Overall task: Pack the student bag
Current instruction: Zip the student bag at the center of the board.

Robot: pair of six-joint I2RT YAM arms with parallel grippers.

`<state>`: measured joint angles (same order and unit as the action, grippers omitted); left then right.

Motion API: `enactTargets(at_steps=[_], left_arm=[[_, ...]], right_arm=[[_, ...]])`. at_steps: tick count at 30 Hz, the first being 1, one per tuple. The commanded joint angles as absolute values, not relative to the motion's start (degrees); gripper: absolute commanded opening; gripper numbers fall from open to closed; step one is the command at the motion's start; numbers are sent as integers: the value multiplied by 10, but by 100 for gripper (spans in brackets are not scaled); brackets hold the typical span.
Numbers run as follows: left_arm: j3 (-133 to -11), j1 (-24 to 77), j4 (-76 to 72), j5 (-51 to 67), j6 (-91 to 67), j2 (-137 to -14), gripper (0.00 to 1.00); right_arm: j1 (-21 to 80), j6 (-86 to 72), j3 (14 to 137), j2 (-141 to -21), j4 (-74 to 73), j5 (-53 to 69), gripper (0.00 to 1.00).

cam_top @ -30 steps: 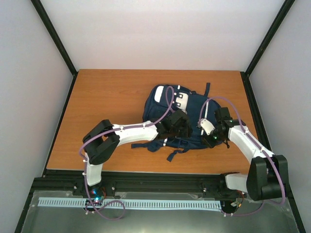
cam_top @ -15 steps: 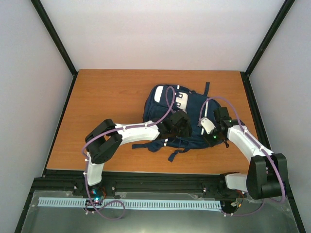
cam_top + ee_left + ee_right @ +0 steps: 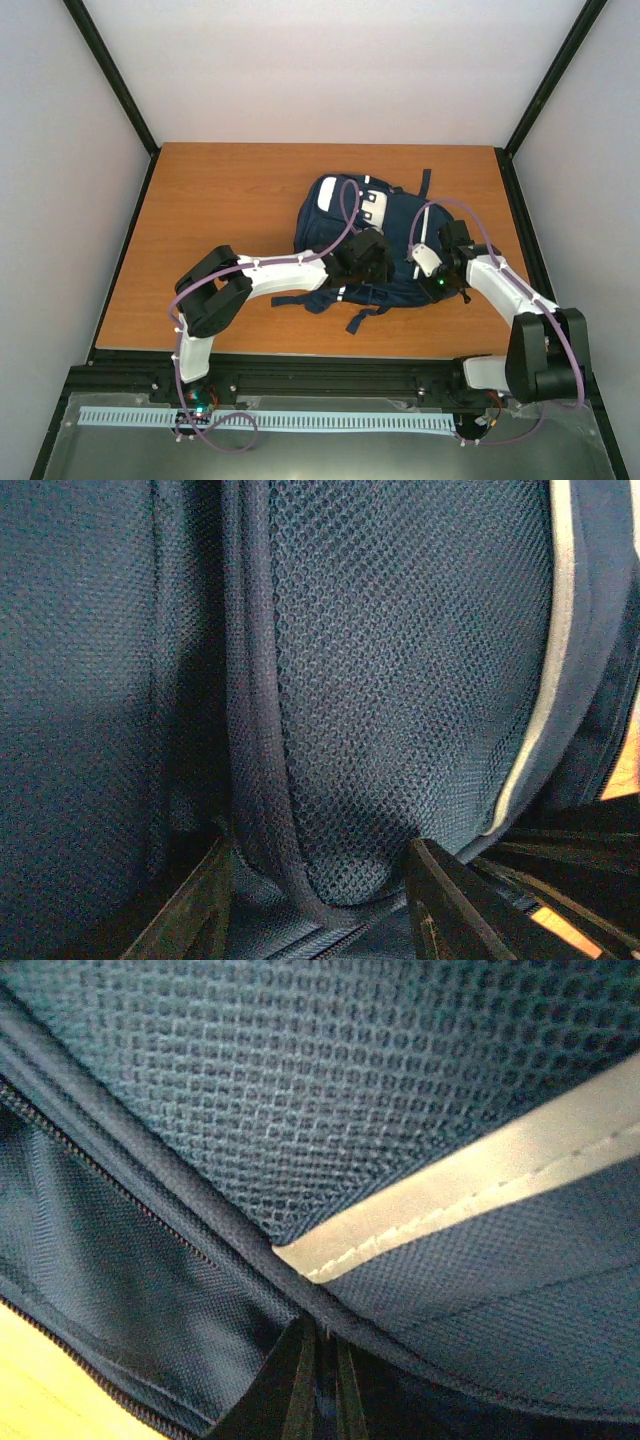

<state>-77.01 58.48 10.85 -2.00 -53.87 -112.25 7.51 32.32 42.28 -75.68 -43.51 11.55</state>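
The student bag (image 3: 385,225) lies on the wooden table, navy with white patches at its far end. My left gripper (image 3: 367,258) rests on the bag's middle. In the left wrist view its fingers (image 3: 432,895) stand wide apart on either side of a bulging fold of navy mesh (image 3: 400,700), so the left gripper (image 3: 320,855) is open around that fold. My right gripper (image 3: 444,272) sits at the bag's right edge. In the right wrist view the right gripper (image 3: 322,1338) is shut, its tips pinched on the dark piping (image 3: 180,1195) beside a white stripe (image 3: 470,1190) and a zipper line.
Loose dark straps (image 3: 362,318) trail off the bag's near side toward the table's front edge. Another strap (image 3: 426,184) lies at the bag's far right. Black frame posts (image 3: 520,215) border the table (image 3: 220,220) on both sides.
The right gripper has closed from partly open to shut on the bag's edge and shifted slightly left. The left gripper has kept its place.
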Motion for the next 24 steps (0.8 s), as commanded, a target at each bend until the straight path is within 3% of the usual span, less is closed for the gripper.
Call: enactTargets(at_steps=[1,17,24], left_arm=[[-749,576,109,-41,-544,-1123,50],[-596,523,95,-65,-551,-1060,50],[-524,453,81,-62,-534,-1024,49]], right_arm=[[77,341,437,-720,-461,91,3],[68,431,456,-664,-524,-43,3],[73,465,499,-683,-563,5,3]])
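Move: The zipper pull is already in the right hand's shut fingertips, on the zip along the bag's near side. From this hand the white strip's middle lies about 11 cm ahead and 4 cm left, the pale label patch some 20 ahead and 15 left. From the half-open left hand on the bag's rim, the bag's near left corner is about 17 cm left, 5 back and 5 lower; the pull lies 12 cm right, 4 back and 4 lower. The zipper pull stays pinched as the right hand lifts it some 4 cm and carries it to the right along the bag's near side, easing slightly back left at the end, its fingertips swinging right and the wrist turning a little counter-clockwise. The left hand, still half open, dips, then sweeps about 6 cm left along the rim towards the near left corner, dragging on the cloth against the right hand's pull. ##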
